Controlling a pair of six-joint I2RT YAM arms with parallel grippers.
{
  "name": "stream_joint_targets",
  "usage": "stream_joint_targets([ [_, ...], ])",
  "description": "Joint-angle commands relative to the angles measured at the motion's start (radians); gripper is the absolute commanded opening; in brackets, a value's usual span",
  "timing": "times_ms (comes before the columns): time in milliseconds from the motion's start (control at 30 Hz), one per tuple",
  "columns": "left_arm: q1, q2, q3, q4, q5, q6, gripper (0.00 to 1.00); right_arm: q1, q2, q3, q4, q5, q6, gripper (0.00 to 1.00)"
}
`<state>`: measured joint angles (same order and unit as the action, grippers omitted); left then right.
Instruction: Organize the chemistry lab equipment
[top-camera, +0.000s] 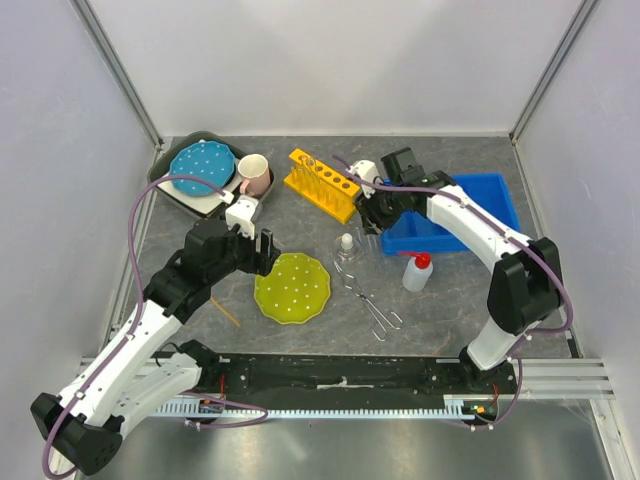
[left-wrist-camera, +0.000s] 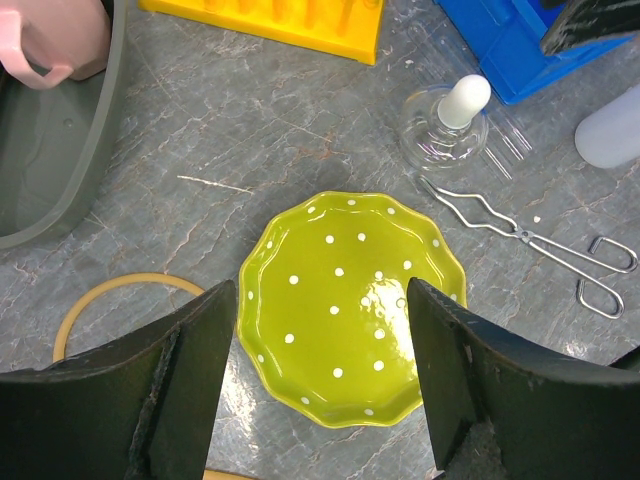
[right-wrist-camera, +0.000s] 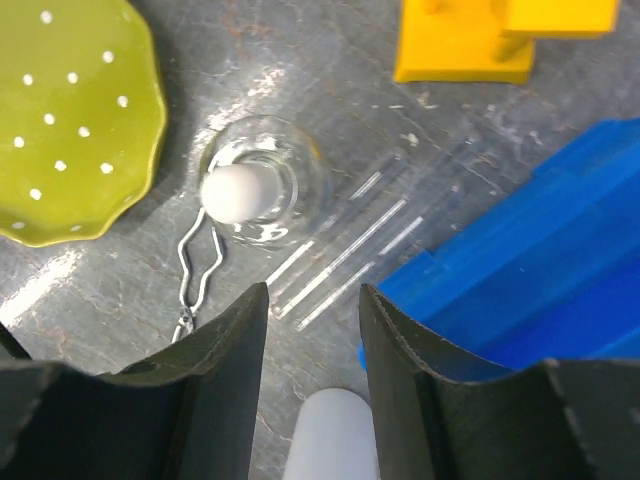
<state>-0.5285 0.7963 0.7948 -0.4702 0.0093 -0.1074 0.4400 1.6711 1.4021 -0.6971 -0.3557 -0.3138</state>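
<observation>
The yellow test-tube rack (top-camera: 320, 183) stands at the back centre. Thin clear tubes (right-wrist-camera: 350, 245) lie flat on the table between the small white-capped flask (right-wrist-camera: 250, 190) and the blue bin (right-wrist-camera: 530, 290). My right gripper (right-wrist-camera: 313, 300) hovers open just above the tubes, nothing between its fingers. The white red-capped squeeze bottle (top-camera: 418, 271) stands right of the flask (top-camera: 347, 247), and the metal tongs (top-camera: 372, 305) lie in front of it. My left gripper (left-wrist-camera: 320, 320) hangs open and empty over the yellow-green plate (left-wrist-camera: 350, 300).
A grey tray (top-camera: 180, 190) at the back left holds a blue dotted plate (top-camera: 201, 165) and a pink mug (top-camera: 254, 175). The blue bin (top-camera: 455, 210) sits at the right. A thin yellow ring (left-wrist-camera: 100, 300) lies left of the plate.
</observation>
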Motion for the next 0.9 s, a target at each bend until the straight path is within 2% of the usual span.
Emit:
stream_joint_targets([
  [0, 0.002, -0.014, -0.003, 0.035, 0.008, 0.038, 0.76, 0.054, 0.044, -0.011, 0.030, -0.002, 0.033, 0.47],
  [467, 0.002, -0.019, -0.003, 0.035, 0.014, 0.038, 0.76, 0.129, 0.153, -0.032, 0.077, 0.184, 0.079, 0.31],
  [600, 0.002, -0.020, -0.003, 0.036, 0.012, 0.038, 0.76, 0.144, 0.164, -0.052, 0.097, 0.264, 0.084, 0.28],
  [867, 0.002, -0.019, -0.003, 0.035, 0.015, 0.038, 0.76, 0.161, 0.193, -0.051, 0.097, 0.261, 0.085, 0.27],
])
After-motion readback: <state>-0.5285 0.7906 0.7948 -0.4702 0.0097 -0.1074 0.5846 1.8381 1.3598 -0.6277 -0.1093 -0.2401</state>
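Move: The test tubes lie almost under my right hand, about 3 cm ahead, 1 cm to its left and some 13 cm below. The stoppered flask stands 6 cm left and 1 cm back; the yellow rack's middle is about 13 cm ahead and 11 cm left. The blue box is centred 8 cm ahead and 16 cm right, and the wash bottle stands 6 cm back and 8 cm right. From my left hand, the tubes are about 8 cm ahead and 19 cm right. I sink my right hand about 8 cm towards the test tubes, slipping some 2 cm left and 1 cm back at first, to come down close beside the flask's stopper. Its left side rolls down roughly 13 degrees so the fingers point more steeply, and they narrow from half open to about a quarter. The drop slows at the end, with no touch on the tubes visible. ##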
